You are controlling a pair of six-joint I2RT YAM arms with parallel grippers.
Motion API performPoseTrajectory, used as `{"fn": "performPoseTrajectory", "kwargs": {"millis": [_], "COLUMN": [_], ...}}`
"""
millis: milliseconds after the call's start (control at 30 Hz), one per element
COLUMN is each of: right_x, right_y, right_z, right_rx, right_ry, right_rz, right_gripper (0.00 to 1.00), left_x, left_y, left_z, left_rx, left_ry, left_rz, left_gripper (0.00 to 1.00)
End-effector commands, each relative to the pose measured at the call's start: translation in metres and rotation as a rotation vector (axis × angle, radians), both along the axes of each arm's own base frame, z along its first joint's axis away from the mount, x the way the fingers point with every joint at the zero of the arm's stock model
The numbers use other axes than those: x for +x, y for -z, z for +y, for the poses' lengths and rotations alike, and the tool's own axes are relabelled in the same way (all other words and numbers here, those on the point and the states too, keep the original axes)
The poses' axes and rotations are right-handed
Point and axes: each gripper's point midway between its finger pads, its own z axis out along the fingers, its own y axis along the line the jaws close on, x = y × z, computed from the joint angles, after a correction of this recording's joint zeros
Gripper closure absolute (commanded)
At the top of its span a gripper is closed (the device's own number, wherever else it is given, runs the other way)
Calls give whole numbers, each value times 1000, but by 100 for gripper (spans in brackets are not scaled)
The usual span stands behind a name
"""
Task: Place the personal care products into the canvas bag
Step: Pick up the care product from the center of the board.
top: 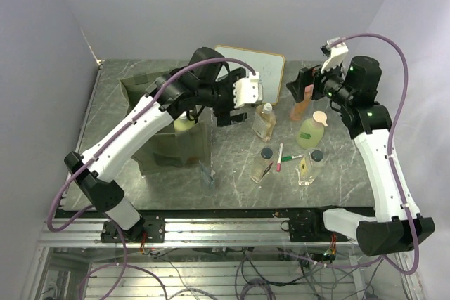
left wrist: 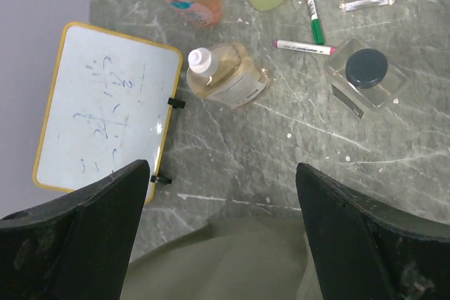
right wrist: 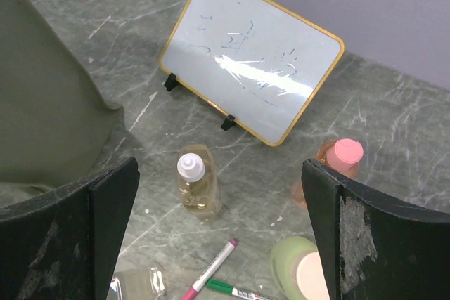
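The olive canvas bag [top: 165, 142] stands at the left, and a yellow-green bottle [top: 184, 124] shows inside its open top. My left gripper [top: 226, 112] hangs open and empty over the bag's right rim, with bag fabric [left wrist: 232, 261] below the left gripper [left wrist: 221, 170]. Right of the bag stand the clear amber bottle [top: 264, 121] [left wrist: 228, 75] [right wrist: 197, 187], the orange pink-capped bottle [top: 302, 103] [right wrist: 337, 163], the green pump bottle [top: 311, 130] [right wrist: 302, 272] and two dark-capped clear bottles [top: 264, 163] [top: 309, 165]. My right gripper [top: 304, 82] [right wrist: 219, 173] is open above them, holding nothing.
A wood-framed whiteboard [top: 256, 68] [right wrist: 253, 61] stands propped at the back, behind the bottles. A red marker [top: 280, 156] and a green marker [top: 292, 157] lie between the dark-capped bottles. Grey walls close in on the left, the back and the right.
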Motion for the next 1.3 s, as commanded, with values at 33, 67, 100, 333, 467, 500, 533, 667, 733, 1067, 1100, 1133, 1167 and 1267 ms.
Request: {"fn": "performPoseTrajectory", "kwargs": {"millis": [33, 67, 100, 333, 467, 500, 533, 667, 733, 1067, 1100, 1133, 1167, 1267], "right_x": [-10, -12, -14, -30, -35, -36, -37, -40, -43, -57, -57, -57, -58, -58], "right_y": [-23, -25, -25, -15, -10, -11, -11, -9, -6, -3, -3, -3, -3, -2], "right_z": [-13, -15, -16, -28, -36, -38, -38, -41, -43, -48, -49, -49, -49, -50], "right_rx": [8, 9, 9, 35, 54, 55, 55, 40, 37, 46, 46, 46, 45, 39], "right_ry": [53, 58, 58, 104, 128, 133, 134, 137, 146, 159, 161, 160, 159, 160], "right_rz": [-53, -57, -59, -29, -12, -13, -14, -19, -19, -21, -20, -21, -20, -21], "right_gripper": [0, 0, 0, 0, 0, 0, 0, 0, 0, 0, 0, 0, 0, 0], "left_x": [-16, -18, -20, -37, -51, -57, -62, -76, -80, -81, -82, -82, -82, -85], "left_y": [8, 14, 19, 49, 69, 74, 80, 98, 107, 135, 137, 140, 142, 149], "left_z": [-20, -24, -29, -61, -73, -75, -77, -80, -82, -98, -100, -102, -103, -104], "left_rx": [14, 25, 34, 87, 125, 140, 155, 190, 203, 248, 249, 251, 254, 267], "left_ry": [143, 161, 181, 343, 436, 463, 489, 560, 579, 624, 629, 634, 642, 669], "left_rz": [-36, -19, -9, 22, 32, 36, 39, 74, 89, 115, 115, 114, 114, 125], "left_gripper": [4, 4, 4, 4, 3, 3, 2, 2, 2, 1, 1, 1, 1, 1]}}
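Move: The clear bottle with the black cap stands about 10 cm back of the left hand, 15 cm to its right and 27 cm below. The amber bottle is some 14 cm farther out than the clear bottle; the pink marker lies about 6 cm to the clear bottle's right and 3 cm farther out. From the right hand, the clear bottle is roughly 18 cm back, 18 cm left and 29 cm below. Open left hand sinks some 15 cm, rightward and back towards clear bottle, turning clockwise; right hand withdraws. ##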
